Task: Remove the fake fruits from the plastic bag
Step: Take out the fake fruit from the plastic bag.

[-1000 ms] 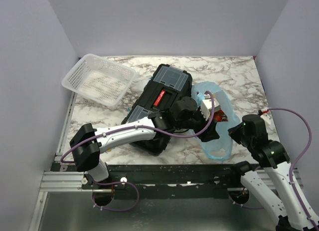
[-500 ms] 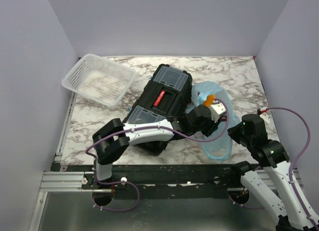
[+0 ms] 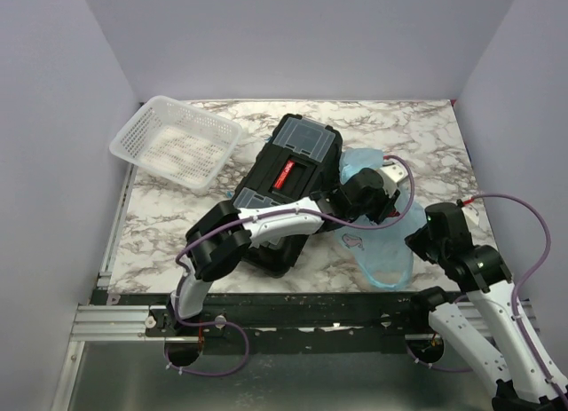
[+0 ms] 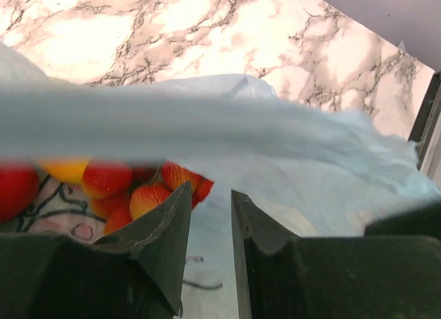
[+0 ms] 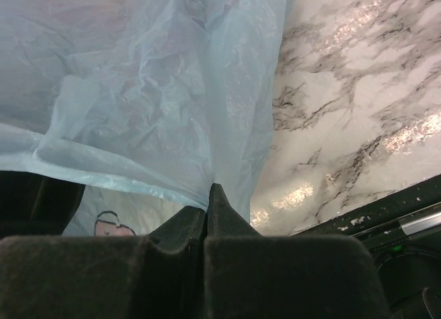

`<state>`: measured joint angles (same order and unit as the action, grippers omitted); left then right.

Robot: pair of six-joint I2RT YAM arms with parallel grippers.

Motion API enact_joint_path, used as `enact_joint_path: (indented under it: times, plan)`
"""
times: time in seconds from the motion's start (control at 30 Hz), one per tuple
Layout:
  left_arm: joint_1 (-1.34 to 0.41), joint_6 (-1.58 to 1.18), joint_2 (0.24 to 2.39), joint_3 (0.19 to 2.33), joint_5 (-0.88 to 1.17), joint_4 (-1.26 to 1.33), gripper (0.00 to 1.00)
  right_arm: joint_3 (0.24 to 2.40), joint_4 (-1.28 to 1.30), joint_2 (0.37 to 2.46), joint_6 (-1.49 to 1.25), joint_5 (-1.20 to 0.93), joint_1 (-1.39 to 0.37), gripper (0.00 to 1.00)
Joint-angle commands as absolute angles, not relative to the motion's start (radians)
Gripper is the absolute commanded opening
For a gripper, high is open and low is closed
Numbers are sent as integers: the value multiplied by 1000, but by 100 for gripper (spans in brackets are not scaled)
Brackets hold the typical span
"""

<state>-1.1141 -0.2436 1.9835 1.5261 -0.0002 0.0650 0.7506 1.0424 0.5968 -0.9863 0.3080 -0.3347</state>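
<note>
The light-blue plastic bag (image 3: 386, 251) lies on the marble to the right of the toolbox. My left gripper (image 3: 377, 202) reaches across into the bag's mouth. In the left wrist view its jaws (image 4: 210, 189) stand a narrow gap apart, with only pale bag film (image 4: 310, 147) showing between them. Just left of its left fingertip are red-orange strawberries (image 4: 148, 195), with a yellow fruit (image 4: 65, 169) and a red fruit (image 4: 14, 188) further left, all inside the bag. My right gripper (image 3: 417, 238) is shut on the bag's edge (image 5: 151, 78), the film pinched at its tips (image 5: 207, 195).
A black toolbox (image 3: 288, 185) lies under the left arm's forearm. A white mesh basket (image 3: 177, 143) leans at the back left. Lilac walls close in three sides. The table's front rail (image 5: 400, 215) runs on the near side of my right gripper.
My left arm has swung right and pushed further into the bag, and its jaws have narrowed. The bag has shifted and flattened at its near end. The right gripper keeps its pinch.
</note>
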Motion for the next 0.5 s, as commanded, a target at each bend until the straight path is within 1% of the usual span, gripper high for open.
enact_joint_path:
  times: [0.0, 0.1, 0.17, 0.37, 0.4, 0.47]
  plan:
    - [-1105, -253, 2069, 1624, 73, 15, 30, 759, 1075, 575, -1011, 330, -336, 1]
    - [-1101, -240, 2095, 1645, 67, 11, 31, 756, 1062, 550, -1004, 333, -336, 1]
    - [-1098, -239, 2116, 1660, 65, 3, 34, 753, 1059, 539, -1007, 330, -335, 1]
    - [-1093, -206, 2170, 1698, 62, -34, 46, 748, 1051, 546, -1001, 327, -335, 1]
    - [-1092, -194, 2181, 1713, 63, -47, 50, 747, 1047, 548, -1000, 327, -336, 1]
    - [-1091, -171, 2205, 1738, 59, -64, 54, 743, 1042, 546, -1001, 327, -335, 1]
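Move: Ahead of the left hand by some 8 cm, about 1 cm to its right and 8 cm lower, the small red fruits lie inside the bag. A larger red fruit sits about 6 cm beyond them and 4 cm farther left. The bag rim pinched by the right fingers is roughly 6 cm behind the left hand and 4 cm to its right, about level. From the right hand the small fruits are about 14 cm ahead, 3 cm left and 8 cm down. Sinking about 5 cm into the bag's mouth, the left hand first eases a little right and forward, then goes mostly straight down towards the small red fruits, under the upper film. Its fingers spread from about a quarter to half open on the way. The right hand keeps its shut pinch on the rim and rises barely 1 cm. ##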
